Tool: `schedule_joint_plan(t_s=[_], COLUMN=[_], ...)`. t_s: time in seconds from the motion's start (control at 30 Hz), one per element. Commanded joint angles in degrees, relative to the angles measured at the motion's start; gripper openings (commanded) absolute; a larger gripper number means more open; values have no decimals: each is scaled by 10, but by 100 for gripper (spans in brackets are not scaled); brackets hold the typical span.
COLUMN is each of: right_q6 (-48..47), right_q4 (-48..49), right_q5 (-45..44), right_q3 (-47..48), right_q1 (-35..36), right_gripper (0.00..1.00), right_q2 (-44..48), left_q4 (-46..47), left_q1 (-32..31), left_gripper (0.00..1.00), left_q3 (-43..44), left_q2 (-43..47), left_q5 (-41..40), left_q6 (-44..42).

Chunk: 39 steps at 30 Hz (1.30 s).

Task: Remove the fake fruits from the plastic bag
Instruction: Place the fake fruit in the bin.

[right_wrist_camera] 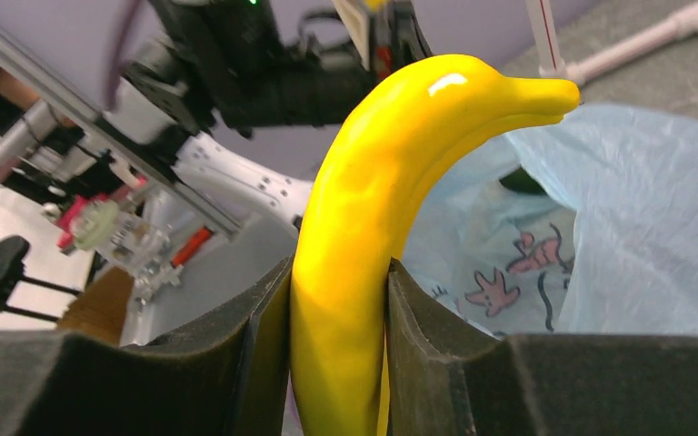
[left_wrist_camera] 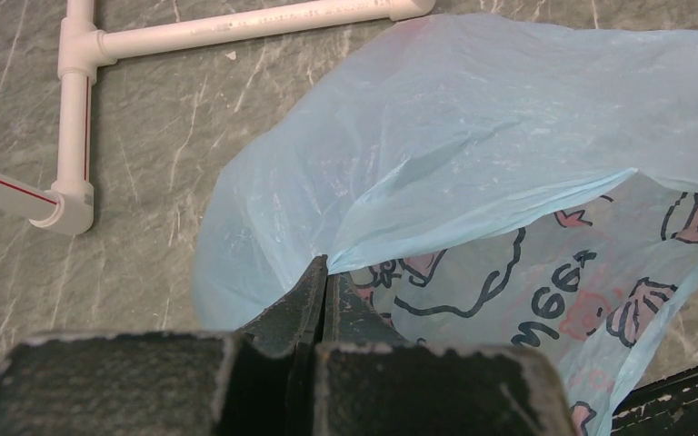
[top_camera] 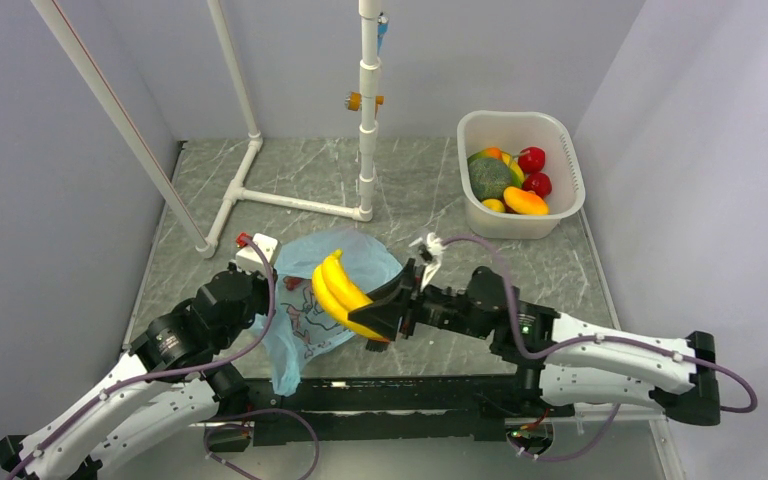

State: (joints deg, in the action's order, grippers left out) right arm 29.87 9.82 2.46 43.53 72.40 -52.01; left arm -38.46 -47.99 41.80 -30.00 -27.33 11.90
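A light-blue plastic bag (top_camera: pixel 305 300) with a pink cartoon print lies in front of the two arms. My left gripper (left_wrist_camera: pixel 325 265) is shut on the bag's rim (left_wrist_camera: pixel 473 204), pinching the thin film. My right gripper (right_wrist_camera: pixel 338 300) is shut on a bunch of two yellow bananas (right_wrist_camera: pixel 373 218), which it holds above the bag's mouth; in the top view the bananas curve up over the bag. A little red shows inside the bag (top_camera: pixel 292 284); what it is I cannot tell.
A white tub (top_camera: pixel 520 172) at the back right holds a dark green melon (top_camera: pixel 489 178), red round fruits (top_camera: pixel 532 160) and an orange-yellow fruit (top_camera: pixel 526 201). A white pipe frame (top_camera: pixel 290 200) stands on the table behind the bag, with an upright post (top_camera: pixel 368 110).
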Motion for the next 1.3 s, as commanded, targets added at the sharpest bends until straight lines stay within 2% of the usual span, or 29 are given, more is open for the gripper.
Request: schedule_joint_plan(t_s=[0.0,0.17,0.37,0.5,0.63,0.8,0.93,1.0,1.13,1.27], right_q6=[16,-25,-59,-53,-39,-40,12,41,108,143], right_q4=[-14,-110,-203,-258,-302,-265,-207,-201,-196,-174], right_q5=[-18,-121,-294,-375,-305,-187,-8,35,80,104], right_q3=[49,97,115,124,146,162,196,231,310,377], right_q1=[-2,-1,-5,-48,-192,-379,-550,-613,-707,-746], right_gripper=[0,0,0,0,0,0,0,0,0,0], right_q2=[49,73,103,90,41,-21,-108,-164,-284,-393], left_q4=[5,5,5,5,6,4,4,5,3,3], left_q1=[-3,-3,-4,-4,-4,-5,-5,-4,-5,-5], left_gripper=[0,0,0,0,0,0,0,0,0,0], left_q3=[20,20,20,20,21,21,21,21,22,21], left_q2=[-2,-2,-6,-11,-17,-25,-27,-28,-32,-30], left_q5=[-10,-11,-7,-9,-7,-9,-10,-9,-11,-12], left_q6=[9,9,8,6,5,4,4,3,5,5])
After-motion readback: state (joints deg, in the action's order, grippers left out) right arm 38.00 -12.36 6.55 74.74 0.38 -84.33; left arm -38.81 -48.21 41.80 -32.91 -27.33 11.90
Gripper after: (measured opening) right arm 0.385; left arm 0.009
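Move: The white bin's middle lies from the right hand, which holds the bananas, some 42 cm ahead, 35 cm to its right and 23 cm below. Inside it, the green melon is about 7 cm left of the middle, the mango roughly 6 cm nearer. The plastic bag is some 20 cm ahead of the right hand, 12 cm left and 28 cm down. From the left hand, the bin is about 31 cm ahead, 59 cm right and 13 cm below. The bananas stay pinched in the right gripper, rise about 7 cm first, then swing in one quick sweep forward and right, about 38 cm out and 30 cm across, sinking towards the bin. The wrist turns some 70 degrees clockwise, bringing the left-pointing fingers round to forward and slightly down; the left hand keeps its pinch on the bag's edge. ##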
